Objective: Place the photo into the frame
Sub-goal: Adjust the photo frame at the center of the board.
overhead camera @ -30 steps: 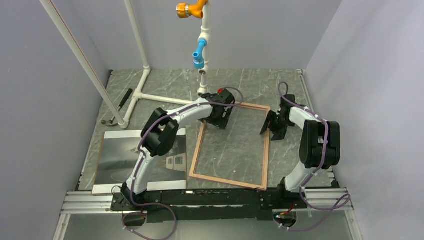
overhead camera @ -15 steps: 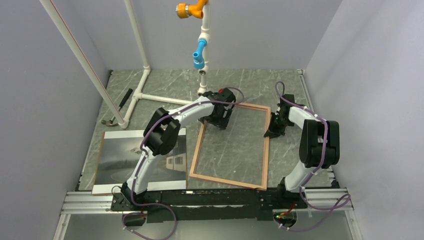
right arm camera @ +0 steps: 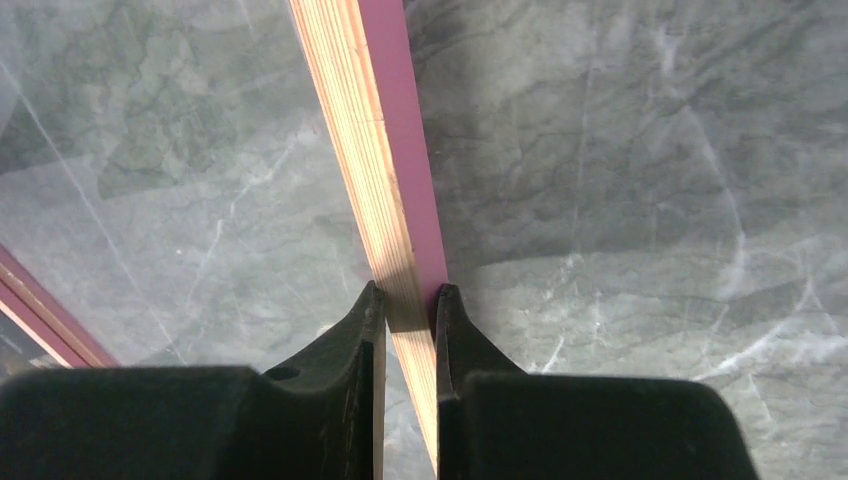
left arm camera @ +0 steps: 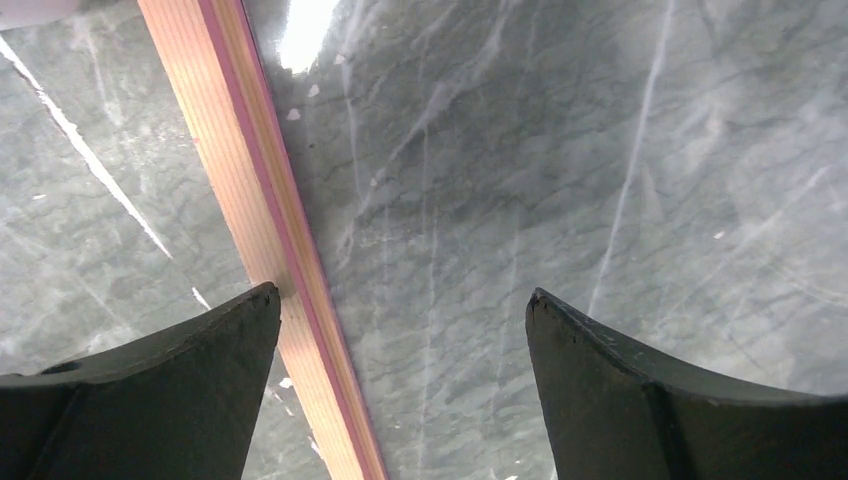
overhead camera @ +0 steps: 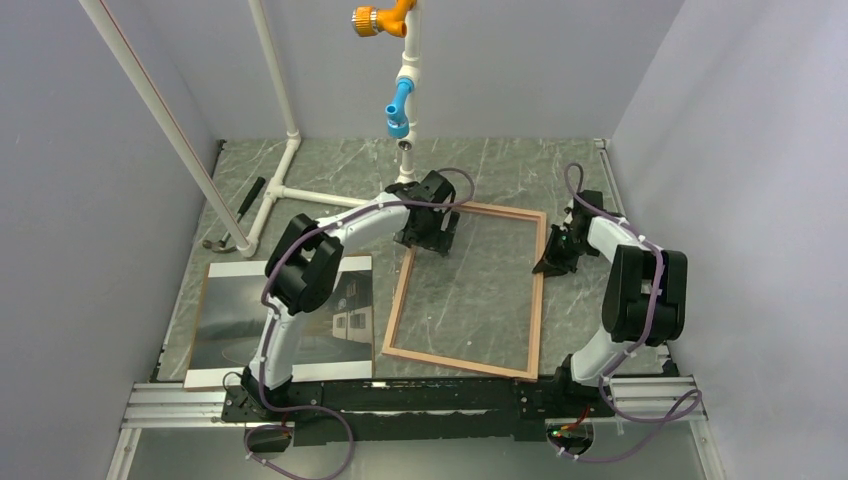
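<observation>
The frame (overhead camera: 536, 300) lies reverse side up on the marble table, tan wood with a pink edge and a clear pane. My right gripper (overhead camera: 551, 266) is shut on its right rail; in the right wrist view both fingers (right arm camera: 372, 310) pinch the rail (right arm camera: 370, 150) of the frame. My left gripper (overhead camera: 432, 243) hangs open over the frame's far left corner, holding nothing. In the left wrist view the frame's rail (left arm camera: 230, 150) runs past the left finger (left arm camera: 250, 320) of that open gripper (left arm camera: 400, 300). The photo (overhead camera: 235, 315) lies flat at the left, partly hidden by my left arm.
A white pipe stand (overhead camera: 290, 185) with blue and orange fittings (overhead camera: 399, 108) rises at the back. A hammer (overhead camera: 236, 214) lies by the stand's base at the far left. Grey walls close in both sides. An aluminium rail (overhead camera: 160, 405) runs along the near edge.
My right gripper has closed on the frame's right rail. The frame has shifted slightly right. My left gripper has drifted left toward the frame's far left corner, staying open.
</observation>
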Controlling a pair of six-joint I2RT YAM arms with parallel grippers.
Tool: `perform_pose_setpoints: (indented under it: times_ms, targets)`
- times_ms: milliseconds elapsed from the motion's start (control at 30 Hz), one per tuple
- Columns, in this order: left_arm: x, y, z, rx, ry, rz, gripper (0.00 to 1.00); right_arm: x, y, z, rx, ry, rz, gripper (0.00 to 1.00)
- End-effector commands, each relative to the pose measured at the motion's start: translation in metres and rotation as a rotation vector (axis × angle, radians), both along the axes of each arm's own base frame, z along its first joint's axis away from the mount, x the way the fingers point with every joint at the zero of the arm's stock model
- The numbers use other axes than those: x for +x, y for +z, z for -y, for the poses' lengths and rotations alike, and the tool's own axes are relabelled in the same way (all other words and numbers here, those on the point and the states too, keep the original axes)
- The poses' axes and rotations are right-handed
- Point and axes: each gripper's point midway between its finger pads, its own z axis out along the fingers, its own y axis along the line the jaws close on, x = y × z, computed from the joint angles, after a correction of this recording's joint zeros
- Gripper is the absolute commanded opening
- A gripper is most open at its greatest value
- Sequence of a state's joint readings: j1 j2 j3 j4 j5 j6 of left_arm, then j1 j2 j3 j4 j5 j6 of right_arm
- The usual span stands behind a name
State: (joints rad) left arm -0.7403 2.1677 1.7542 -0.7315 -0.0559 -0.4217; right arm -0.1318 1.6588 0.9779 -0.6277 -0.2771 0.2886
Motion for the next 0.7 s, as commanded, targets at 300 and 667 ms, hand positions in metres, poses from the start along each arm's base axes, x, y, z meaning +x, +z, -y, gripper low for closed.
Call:
perform_pose_setpoints:
  times_ms: [300, 667]
  targets:
    - [-0.048, 0.032, 0.019, -0.227, -0.031, -0.062, 0.98, 0.037, 0.022, 0.024, -0.154, -0.084, 0.084, 0.34]
    - [-0.055, 0.037, -0.023, -0.327, 0.060, -0.073, 0.96, 0.059, 0.027, 0.035, -0.271, -0.086, 0.074, 0.59]
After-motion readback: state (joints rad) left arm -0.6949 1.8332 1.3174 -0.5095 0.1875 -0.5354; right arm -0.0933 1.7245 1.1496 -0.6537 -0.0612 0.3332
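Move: The left hand is open, just inside the frame's left bar, which lies about 4 cm to its left and 2 cm below. The frame's near-left corner is about 21 cm back and 9 cm left of it; the photo lies some 15 cm back and 28 cm left. The right hand already pinches the right bar right at its fingertips, with the far-right corner about 11 cm ahead and 1 cm right of it. Back about 6 cm along the left bar goes the left hand, edging right, then swinging left and rising some 3 cm, its fingers wide open and tilting about 15 degrees so the tips swing right. The right hand holds its pinch at first, then opens, freeing the bar, and travels about 5 cm forward towards the far-right corner, drifting right and slightly up. ##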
